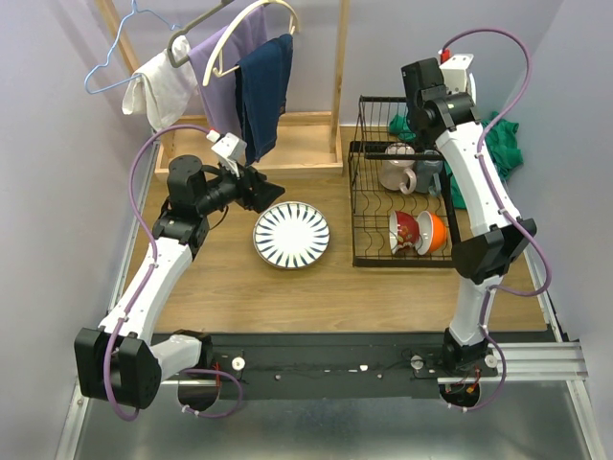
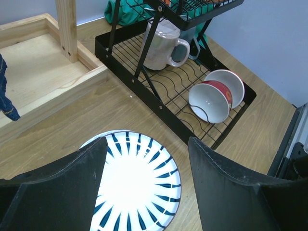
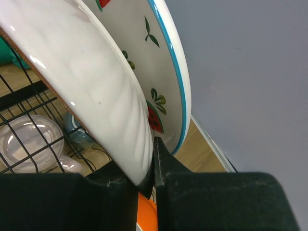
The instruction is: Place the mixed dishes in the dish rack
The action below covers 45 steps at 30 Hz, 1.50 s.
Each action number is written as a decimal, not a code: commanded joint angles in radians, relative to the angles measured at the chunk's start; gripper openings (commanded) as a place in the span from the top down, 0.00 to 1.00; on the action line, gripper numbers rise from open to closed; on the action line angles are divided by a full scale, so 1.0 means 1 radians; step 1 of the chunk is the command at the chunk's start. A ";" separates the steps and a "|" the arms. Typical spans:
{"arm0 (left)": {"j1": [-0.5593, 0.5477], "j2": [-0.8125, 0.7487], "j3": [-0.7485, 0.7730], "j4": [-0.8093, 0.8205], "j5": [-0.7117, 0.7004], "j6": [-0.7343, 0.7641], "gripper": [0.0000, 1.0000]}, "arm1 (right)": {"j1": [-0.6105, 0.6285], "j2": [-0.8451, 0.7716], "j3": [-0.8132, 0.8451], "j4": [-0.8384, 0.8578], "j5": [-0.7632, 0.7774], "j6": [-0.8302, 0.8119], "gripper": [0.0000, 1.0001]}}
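Note:
The white plate with dark-blue radial stripes (image 1: pixel 291 234) lies flat on the wooden table, left of the black wire dish rack (image 1: pixel 369 206). My left gripper (image 1: pixel 266 192) is open well above its far-left rim; in the left wrist view (image 2: pixel 147 144) the plate (image 2: pixel 139 187) shows between the spread fingers. My right gripper (image 3: pixel 153 144) is shut on the rim of the white plate with a brown edge (image 3: pixel 161 72), held upright over the rack's back right. In the rack are a pale mug (image 1: pixel 397 173), a red bowl (image 1: pixel 406 230) and an orange bowl (image 1: pixel 432 232).
A wooden clothes stand (image 1: pixel 287 134) with hanging garments stands at the back left, its tray base (image 2: pixel 43 72) close behind my left gripper. A green cloth (image 1: pixel 503 144) lies behind the rack. The purple wall is close on the right.

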<state>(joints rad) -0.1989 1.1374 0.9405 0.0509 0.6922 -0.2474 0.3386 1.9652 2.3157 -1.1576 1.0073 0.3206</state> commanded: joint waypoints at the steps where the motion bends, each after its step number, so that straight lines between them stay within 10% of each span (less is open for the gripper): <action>1: -0.007 -0.016 -0.005 0.030 0.017 -0.006 0.23 | 0.000 -0.069 0.031 0.078 0.033 -0.034 0.78; 14: -0.007 -0.031 -0.005 0.033 0.021 -0.009 0.23 | 0.010 -0.094 0.088 0.101 -0.015 -0.094 0.77; 21: -0.007 -0.042 -0.009 0.030 0.023 -0.007 0.23 | 0.013 -0.112 0.067 0.093 -0.070 -0.086 0.47; 45: -0.005 -0.045 -0.019 0.037 0.018 -0.012 0.23 | 0.011 -0.172 -0.030 0.211 -0.054 -0.170 0.49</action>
<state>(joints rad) -0.1989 1.1049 0.9337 0.0654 0.6933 -0.2554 0.3542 1.8763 2.3425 -1.0573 0.9295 0.1982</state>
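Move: The white fluted plate stands in the rack's upper tier with its near rim still at the right fingertips; its middle lies about 8 cm ahead, 4 cm left and 4 cm above that hand. The watermelon plate is some 5 cm to the right of it. From the same hand, the lidded mug is 8 cm ahead, 16 cm left and 25 cm below, the orange bowl 7 cm back, 8 cm left and 28 cm below. From the left hand, the fluted plate lies about 20 cm ahead, 46 cm right and 8 cm higher. The right fingers come free of the fluted plate's near rim: the hand rises about 5 cm, slowly at first and then quicker, easing to a near stop. Partway up, the barely parted fingers spread to about half open, while the hand tips up and turns counter-clockwise by some 5 degrees each. ##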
